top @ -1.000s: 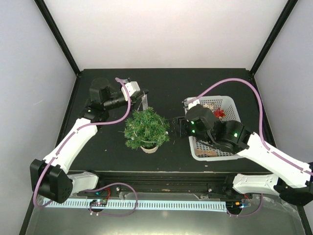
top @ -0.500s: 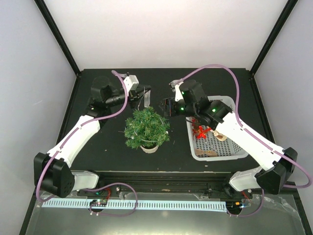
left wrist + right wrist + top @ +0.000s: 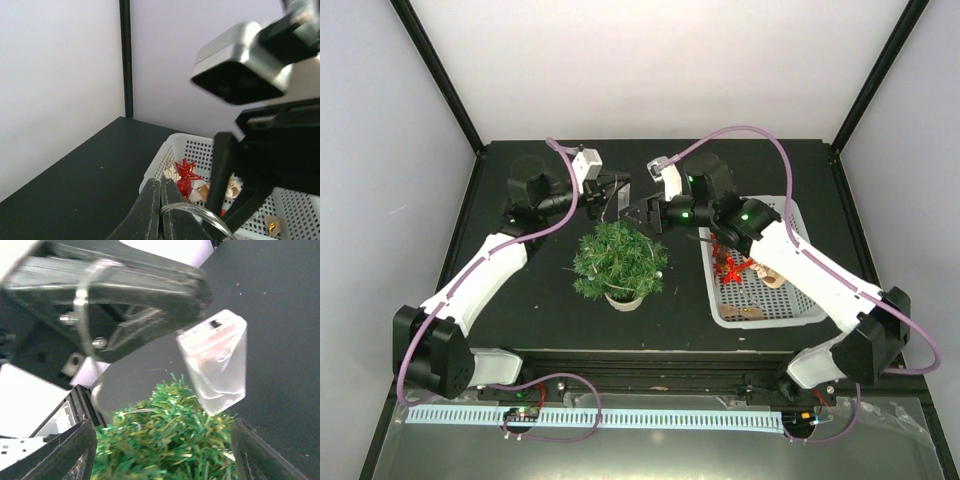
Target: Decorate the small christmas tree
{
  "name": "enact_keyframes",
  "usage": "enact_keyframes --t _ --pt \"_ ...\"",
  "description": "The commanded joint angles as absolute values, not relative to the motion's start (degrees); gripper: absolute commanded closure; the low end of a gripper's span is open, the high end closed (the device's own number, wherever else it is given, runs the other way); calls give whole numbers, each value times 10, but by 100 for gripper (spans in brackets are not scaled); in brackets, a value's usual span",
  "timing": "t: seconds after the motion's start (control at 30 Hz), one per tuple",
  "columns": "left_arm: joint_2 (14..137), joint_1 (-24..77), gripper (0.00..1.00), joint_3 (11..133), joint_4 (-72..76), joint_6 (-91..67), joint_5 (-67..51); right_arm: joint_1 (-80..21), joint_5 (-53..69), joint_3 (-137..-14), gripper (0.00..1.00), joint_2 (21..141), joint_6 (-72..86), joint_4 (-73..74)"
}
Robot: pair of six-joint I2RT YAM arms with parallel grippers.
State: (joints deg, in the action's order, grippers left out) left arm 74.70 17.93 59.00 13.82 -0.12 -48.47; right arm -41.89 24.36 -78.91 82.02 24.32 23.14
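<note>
The small christmas tree (image 3: 618, 260), bushy green in a cream pot (image 3: 625, 299), stands mid-table. Just behind its top, my left gripper (image 3: 612, 194) is shut on a thin clear wire (image 3: 200, 216). From that wire a clear plastic box (image 3: 216, 361) hangs over the needles. Across from it, close to the left gripper, my right gripper (image 3: 636, 213) is open. In the right wrist view its fingers (image 3: 75, 452) straddle the treetop (image 3: 165, 437) with nothing between them, and the box hangs just ahead. In the left wrist view the left gripper (image 3: 161, 184) has its jaws pressed together on the wire.
A white mesh basket (image 3: 790, 215) sits right of the tree, holding a red star (image 3: 186, 170) and other small ornaments. The right arm stretches over the basket's left end. White walls and black corner posts (image 3: 125, 57) close the back of the dark table.
My right arm has swung from over the basket to the left and back, up to the left gripper above the tree, and its jaws have widened. The left gripper has lifted slightly, still pinching the wire.
</note>
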Motion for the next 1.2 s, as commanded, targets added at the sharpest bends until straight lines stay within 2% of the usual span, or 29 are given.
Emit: enact_keyframes --t 0.0,0.27,0.8,1.17 --pt "749 175 98 589 177 -34 -511 -401 259 -788 26 844 227 202" --pt "744 171 99 581 187 -48 -516 -381 245 -767 26 871 232 165" --pt "752 169 98 581 216 -90 -536 -379 312 -785 29 927 258 92" --pt "750 162 98 576 216 -92 -541 -380 317 -783 56 930 262 83"
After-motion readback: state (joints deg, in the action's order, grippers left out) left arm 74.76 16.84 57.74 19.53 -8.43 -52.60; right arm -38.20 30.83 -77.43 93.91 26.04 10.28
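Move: The battery box of the light string hangs straight under the left gripper, its middle about 5 cm below those fingers. From the open right gripper the box is some 5 cm ahead, 3 cm left and 3 cm lower. The small tree's crown lies about 5 cm back, 3 cm left and 16 cm below the right gripper. The ornament basket is roughly 31 cm to its right, 2 cm ahead and 27 cm down. Take the right gripper forward and down, about 5 cm each, to the low end of the hanging battery box, easing left some 3 cm in the later part with the fingers still pointing left. Near the end close its fingers part-way, to about half open, around the box's lower end. Meanwhile hold the left gripper nearly still, shut on the wire. ##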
